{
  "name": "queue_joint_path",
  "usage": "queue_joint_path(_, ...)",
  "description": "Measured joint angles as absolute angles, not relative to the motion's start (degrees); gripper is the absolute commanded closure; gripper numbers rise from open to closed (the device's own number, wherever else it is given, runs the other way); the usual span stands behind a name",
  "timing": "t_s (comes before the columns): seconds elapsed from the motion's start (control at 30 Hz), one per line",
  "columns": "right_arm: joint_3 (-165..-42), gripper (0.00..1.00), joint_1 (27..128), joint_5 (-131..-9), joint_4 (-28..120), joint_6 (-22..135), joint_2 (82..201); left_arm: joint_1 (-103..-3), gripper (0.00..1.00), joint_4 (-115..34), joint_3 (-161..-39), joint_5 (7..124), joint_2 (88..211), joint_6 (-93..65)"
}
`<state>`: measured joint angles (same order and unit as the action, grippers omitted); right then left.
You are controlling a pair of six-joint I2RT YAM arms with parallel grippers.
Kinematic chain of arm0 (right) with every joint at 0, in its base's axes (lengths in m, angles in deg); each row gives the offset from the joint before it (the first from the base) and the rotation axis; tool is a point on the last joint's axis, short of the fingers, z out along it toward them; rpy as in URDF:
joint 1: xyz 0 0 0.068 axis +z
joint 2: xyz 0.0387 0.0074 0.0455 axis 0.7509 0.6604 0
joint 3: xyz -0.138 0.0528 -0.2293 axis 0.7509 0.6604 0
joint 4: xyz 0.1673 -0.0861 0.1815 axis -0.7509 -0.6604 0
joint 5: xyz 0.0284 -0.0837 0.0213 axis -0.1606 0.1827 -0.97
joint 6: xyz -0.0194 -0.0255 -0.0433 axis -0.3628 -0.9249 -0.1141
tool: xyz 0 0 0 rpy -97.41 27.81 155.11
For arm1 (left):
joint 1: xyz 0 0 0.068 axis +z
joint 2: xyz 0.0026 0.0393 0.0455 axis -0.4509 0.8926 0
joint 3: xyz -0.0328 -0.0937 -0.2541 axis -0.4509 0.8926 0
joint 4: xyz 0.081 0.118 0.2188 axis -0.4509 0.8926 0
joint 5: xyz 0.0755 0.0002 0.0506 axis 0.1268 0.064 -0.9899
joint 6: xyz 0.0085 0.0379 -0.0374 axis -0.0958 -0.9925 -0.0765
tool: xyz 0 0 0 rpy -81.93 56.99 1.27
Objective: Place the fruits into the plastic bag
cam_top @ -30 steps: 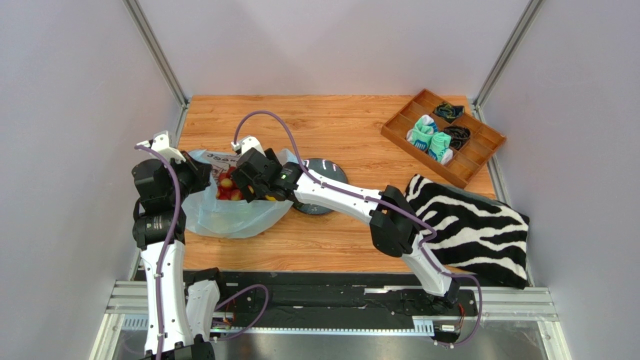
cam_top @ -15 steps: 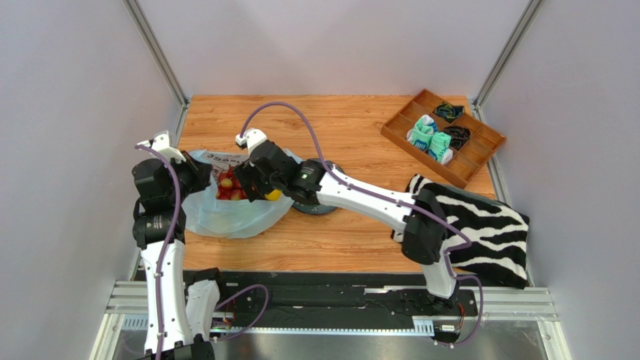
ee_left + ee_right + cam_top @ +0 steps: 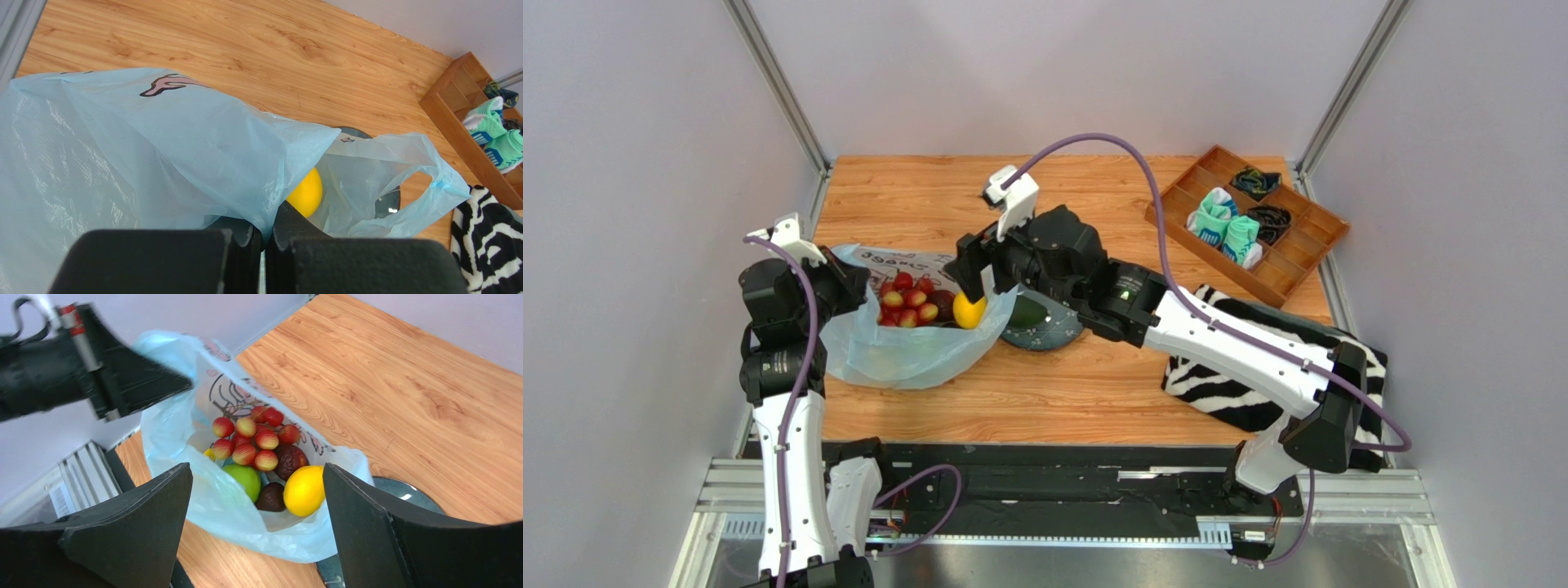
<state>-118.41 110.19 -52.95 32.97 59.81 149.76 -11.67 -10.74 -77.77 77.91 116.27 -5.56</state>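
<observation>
The pale blue plastic bag (image 3: 891, 349) lies open at the table's left. My left gripper (image 3: 265, 229) is shut on the bag's (image 3: 153, 141) edge and holds the mouth up. Inside lie a yellow lemon (image 3: 304, 490), a green apple (image 3: 244, 479), a dark red-purple fruit (image 3: 290, 459), a smaller dark one (image 3: 271, 497) and several small red fruits (image 3: 251, 441). My right gripper (image 3: 256, 468) hangs open and empty above the bag's mouth. A dark green fruit (image 3: 1028, 314) rests on the plate.
The dark round plate (image 3: 1063, 333) sits right against the bag's right side. A zebra-striped cloth (image 3: 1296, 368) lies at the right under my right arm. A wooden tray (image 3: 1298, 272) with socks stands at the back right.
My right gripper has drawn up and to the right out of the bag, still open. The fruits inside now show fully. The left gripper has not moved.
</observation>
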Motion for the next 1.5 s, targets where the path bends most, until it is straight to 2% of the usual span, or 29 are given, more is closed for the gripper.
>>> queue_joint_path(0.27, -111.2, 0.17, 97.4, -57.9, 34.5, 68.1, 150.2, -11.7, 1.0, -10.7, -77.7, 77.9, 116.4, -5.6)
queue_joint_path(0.77, -99.1, 0.16, 87.4, -66.2, 37.5, 77.8, 153.0, -11.7, 1.0, -10.7, -77.7, 77.9, 116.4, -5.6)
queue_joint_path(1.2, -95.8, 0.17, 85.4, -72.9, 40.5, 82.1, 158.3, -11.7, 1.0, -10.7, -77.7, 77.9, 116.4, -5.5)
queue_joint_path(1.5, -93.5, 0.17, 83.8, -77.6, 43.2, 82.7, 151.5, -11.7, 1.0, -10.7, -77.7, 78.0, 116.4, -5.5)
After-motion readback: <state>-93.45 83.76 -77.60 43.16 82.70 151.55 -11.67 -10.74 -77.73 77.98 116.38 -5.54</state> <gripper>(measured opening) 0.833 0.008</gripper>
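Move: The avocado still on the plate is about 4 cm ahead of the right gripper, some 7 cm to its right and roughly 31 cm below. The plate's middle is 6 cm ahead, 10 cm to the right; the lemon in the plastic bag lies about 5 cm ahead, 3 cm to the left, and the bag's middle 4 cm ahead, 12 cm left. From the left gripper the avocado is some 24 cm right, 2 cm ahead and 23 cm below. Swing the empty right gripper down, away from the bag's mouth and over to the plate: drop some 20 cm while going about 10 cm right and 9 cm forward, tipping the wrist forward and down about 35 degrees. Then rise back around 4 cm. Leave its fingers wide open, touching no fruit, and keep the left gripper still, pinching the bag. ##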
